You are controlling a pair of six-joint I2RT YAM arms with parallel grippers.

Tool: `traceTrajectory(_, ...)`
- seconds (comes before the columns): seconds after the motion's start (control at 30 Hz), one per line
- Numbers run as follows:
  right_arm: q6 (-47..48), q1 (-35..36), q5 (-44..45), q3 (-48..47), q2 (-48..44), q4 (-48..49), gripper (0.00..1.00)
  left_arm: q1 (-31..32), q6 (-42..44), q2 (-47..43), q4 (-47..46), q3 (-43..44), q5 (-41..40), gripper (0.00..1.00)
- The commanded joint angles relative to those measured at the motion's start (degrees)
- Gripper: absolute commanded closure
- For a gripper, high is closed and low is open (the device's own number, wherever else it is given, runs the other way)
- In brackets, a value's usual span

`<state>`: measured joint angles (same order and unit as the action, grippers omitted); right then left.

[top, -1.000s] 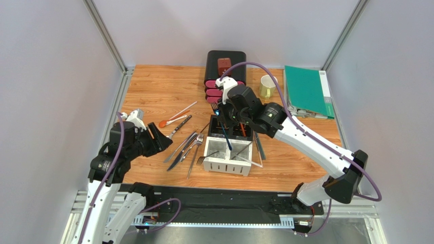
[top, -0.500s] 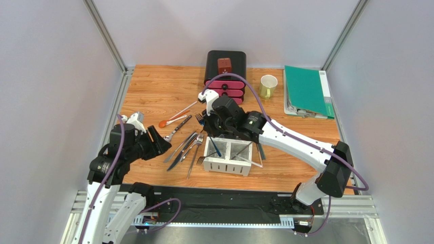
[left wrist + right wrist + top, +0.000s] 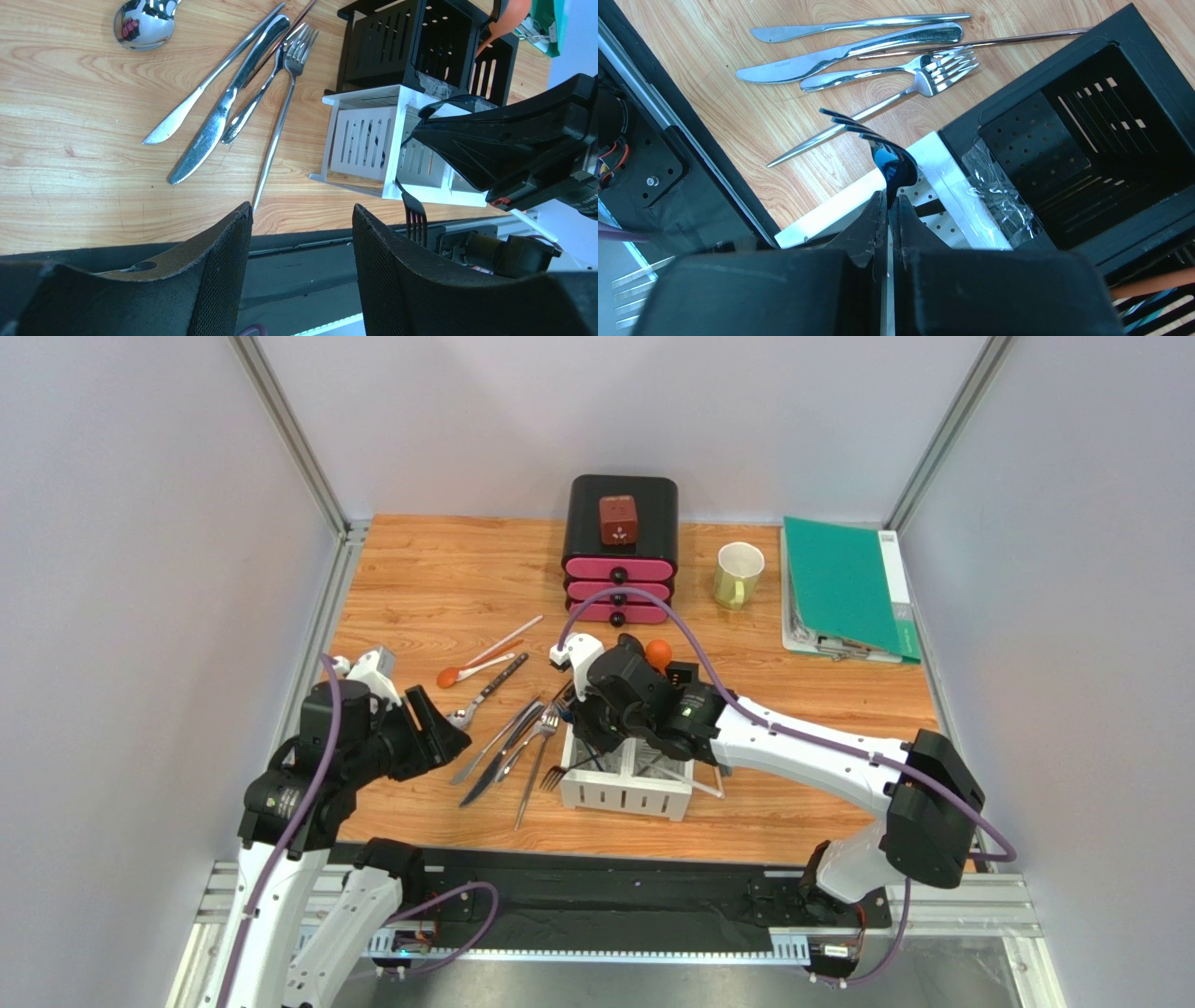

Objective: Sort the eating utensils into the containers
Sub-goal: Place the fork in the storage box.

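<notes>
My right gripper (image 3: 889,199) is shut on the neck of a black plastic fork (image 3: 890,159). The fork's tines stick out past the near-left white compartment of the caddy (image 3: 624,793). In the top view this gripper (image 3: 606,725) hangs low over the caddy and hides much of it. An orange spoon (image 3: 657,651) stands in a black back compartment. Silver knives and forks (image 3: 508,745) lie left of the caddy. A silver spoon (image 3: 481,700) and an orange plastic spoon (image 3: 456,675) lie farther back. My left gripper (image 3: 443,730) is open and empty, near the left edge, apart from the utensils.
A black-and-pink drawer box (image 3: 620,546) stands at the back centre. A pale green mug (image 3: 738,574) and a green folder (image 3: 842,585) lie to the back right. A thin pale stick (image 3: 508,637) lies behind the orange spoon. The table's near edge (image 3: 302,234) runs just beyond the left fingers.
My right arm swung from above the caddy's back compartments toward the near-left white one and came lower, carrying the black fork. The left arm stayed still.
</notes>
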<state>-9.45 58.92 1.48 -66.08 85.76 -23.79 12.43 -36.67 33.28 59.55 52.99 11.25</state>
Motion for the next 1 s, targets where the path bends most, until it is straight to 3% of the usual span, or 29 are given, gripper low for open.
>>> traceTrajectory(0.0,0.8,0.6,1.0,3.0,-4.1,4.6,1.0,0.3,1.4,-0.6,1.2,2.1,-0.4,0.39)
traceTrajectory(0.17,0.5,0.9,-0.1,4.6,-4.3,5.0,0.99,0.3,1.3,-1.1,1.5,1.9,-0.6,0.39)
traceTrajectory(0.23,0.4,1.1,-0.6,4.5,-3.9,4.5,0.87,0.3,1.2,-1.6,1.7,1.5,-0.8,0.39)
traceTrajectory(0.4,0.3,1.3,-0.6,3.1,-3.4,3.5,0.74,0.3,0.8,-2.5,1.8,0.5,-0.9,0.39)
traceTrajectory(0.47,-0.2,1.2,-0.4,2.5,-3.6,2.7,0.61,0.3,0.6,-2.8,1.8,0.5,-1.0,0.39)
traceTrajectory(0.6,-1.5,1.2,1.1,1.2,-4.3,1.6,0.55,0.3,0.4,-3.2,1.3,0.3,-1.5,0.39)
traceTrajectory(0.77,-5.3,1.2,10.1,0.1,-10.5,-2.6,0.55,0.3,-0.9,-3.8,-0.7,-1.1,-0.8,0.39)
traceTrajectory(0.9,-12.1,0.2,27.7,-0.5,-16.6,-11.3,0.51,0.3,-1.0,-3.0,-2.0,-1.9,-0.1,0.39)
traceTrajectory(0.97,-15.0,-3.2,30.7,0.2,-18.8,-15.0,0.52,0.3,-0.9,-2.7,-2.9,-2.6,0.4,0.39)
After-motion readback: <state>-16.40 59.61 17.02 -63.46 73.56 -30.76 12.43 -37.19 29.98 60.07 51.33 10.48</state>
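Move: The right hand, already down at the storage box with the blue fork pinched near its tines, has the white left compartment's middle about 2 cm right, 1 cm back and 6 cm below. The black fork over the rim lies some 5 cm back and 1 cm left of the hand; the silver fork on the table, about 6 cm left, 4 cm back. From the left hand, that compartment is roughly 17 cm right, 1 cm ahead and 15 cm lower. Right fingers open about halfway, letting go of the blue fork, then withdraw 6 cm right and 4 cm up. ##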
